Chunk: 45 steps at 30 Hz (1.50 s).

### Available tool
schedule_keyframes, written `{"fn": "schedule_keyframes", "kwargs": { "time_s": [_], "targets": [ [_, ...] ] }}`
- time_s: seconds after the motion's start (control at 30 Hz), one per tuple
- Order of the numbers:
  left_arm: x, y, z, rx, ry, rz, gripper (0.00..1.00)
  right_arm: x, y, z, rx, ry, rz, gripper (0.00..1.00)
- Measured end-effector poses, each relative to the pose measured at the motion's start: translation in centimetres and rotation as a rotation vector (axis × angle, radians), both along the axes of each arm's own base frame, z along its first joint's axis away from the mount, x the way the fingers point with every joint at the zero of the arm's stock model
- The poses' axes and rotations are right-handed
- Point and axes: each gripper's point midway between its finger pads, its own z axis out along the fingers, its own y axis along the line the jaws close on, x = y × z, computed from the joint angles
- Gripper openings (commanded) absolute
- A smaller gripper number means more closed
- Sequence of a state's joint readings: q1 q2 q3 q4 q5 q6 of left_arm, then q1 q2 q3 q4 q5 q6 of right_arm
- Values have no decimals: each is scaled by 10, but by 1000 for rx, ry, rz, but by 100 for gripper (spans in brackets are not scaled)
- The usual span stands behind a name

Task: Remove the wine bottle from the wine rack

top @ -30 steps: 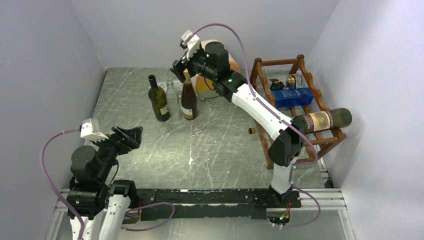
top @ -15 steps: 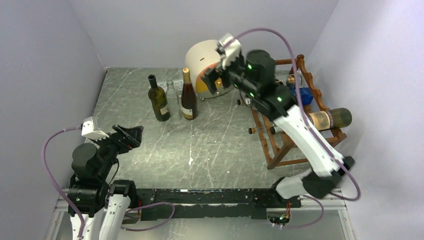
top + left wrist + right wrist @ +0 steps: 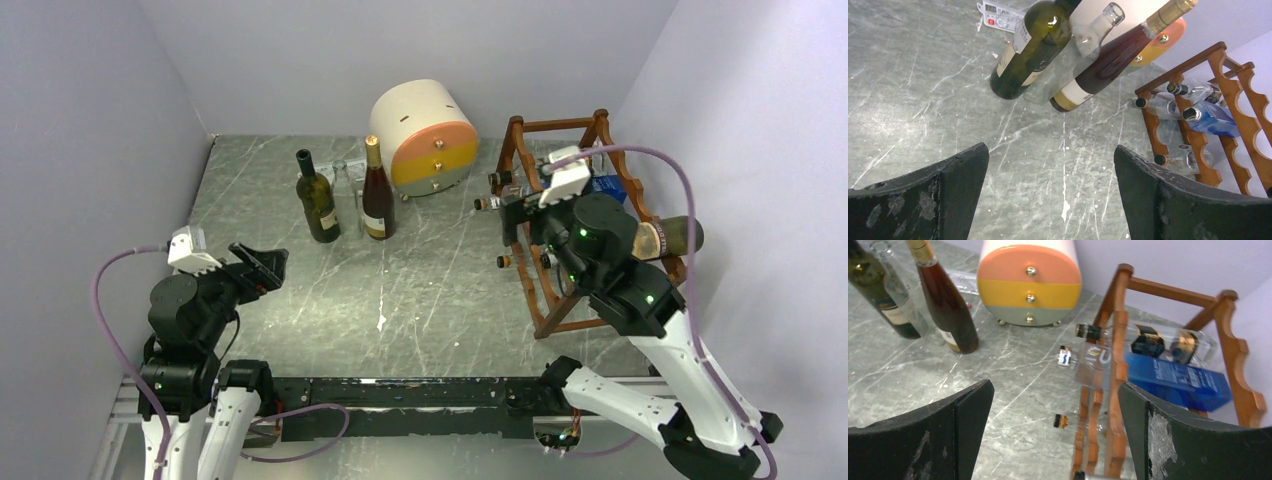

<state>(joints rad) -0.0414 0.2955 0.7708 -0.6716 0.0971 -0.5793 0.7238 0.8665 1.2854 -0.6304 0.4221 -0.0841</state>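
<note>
The reddish-brown wine rack (image 3: 548,292) stands at the right of the table. A dark wine bottle (image 3: 673,235) with a tan label lies across its near top tier, partly hidden by my right arm. Clear bottles and a blue bottle (image 3: 1173,381) lie in the farther slots. My right gripper (image 3: 518,208) is open and empty above the rack's left side. In the right wrist view the rack's left rail (image 3: 1119,345) lies between its open fingers (image 3: 1053,390). My left gripper (image 3: 262,266) is open and empty over the near left of the table, also seen in the left wrist view (image 3: 1050,150).
A green bottle (image 3: 318,203), a clear bottle (image 3: 347,192) and a red-brown bottle (image 3: 376,197) stand together at the back middle. A round cream-and-orange drawer box (image 3: 425,135) sits behind them. Purple walls close in the left, back and right.
My right arm has swung from the red-brown bottle's neck at the back over to the left side of the rack, leaving that bottle standing. The left arm has barely moved.
</note>
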Motion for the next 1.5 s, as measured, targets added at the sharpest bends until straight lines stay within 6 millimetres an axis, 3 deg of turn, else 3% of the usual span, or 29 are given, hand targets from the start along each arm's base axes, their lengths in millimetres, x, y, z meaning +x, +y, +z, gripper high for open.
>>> {"fn": "schedule_keyframes", "kwargs": {
  "time_s": [0.13,0.23,0.4,0.63,0.93,1.17,1.4,1.5],
  "targets": [
    [4,0,-7,2,38,0,99,-11,-20,4,21,16,-72,100],
    [7,0,-8,9,59,1,99,-12,-27,-10,-17,74,-106,100],
    [8,1,-4,22,54,0,99,-23,-28,-34,-138,161,-43,100],
    [6,2,-2,38,31,-5,99,-39,-45,-35,-304,159,9,100],
    [6,-1,-3,46,16,-27,99,-24,-73,-43,-457,207,-195,100],
    [3,-4,1,53,-13,-50,99,-1,-78,-16,-219,223,-581,100],
    [-3,-7,7,54,-49,-69,99,-16,-123,-4,68,151,-867,100],
    [-4,-8,9,55,-58,-75,99,-22,-133,2,151,111,-920,100]
  ]
}}
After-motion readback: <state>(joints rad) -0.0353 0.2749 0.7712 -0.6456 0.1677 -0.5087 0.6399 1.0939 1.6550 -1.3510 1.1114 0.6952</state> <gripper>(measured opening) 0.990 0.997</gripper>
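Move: The green wine bottle lying on the near end of the rack is the next one for the empty right hand: its middle is about 22 cm to the right, 2 cm back and 8 cm below. On the rack beyond it, the blue box lies about 11 cm ahead and 15 cm right of the hand, and a clear bottle 18 cm ahead and 14 cm right, both about 10 cm lower. From the idle left hand, the green bottle is about 70 cm right, 4 cm ahead and 3 cm higher. The open right hand travels about 13 cm to the right, from the rack's left side in over it towards the green wine bottle, dipping some 4 cm and drawing back a little on the way before climbing to its old height. The wrist first rolls its left side down by about 25 degrees, then rolls back out and swings clockwise by some 50 degrees, until the fingers point forward and right across the bottle's body, still wide open and not yet closing on it. ##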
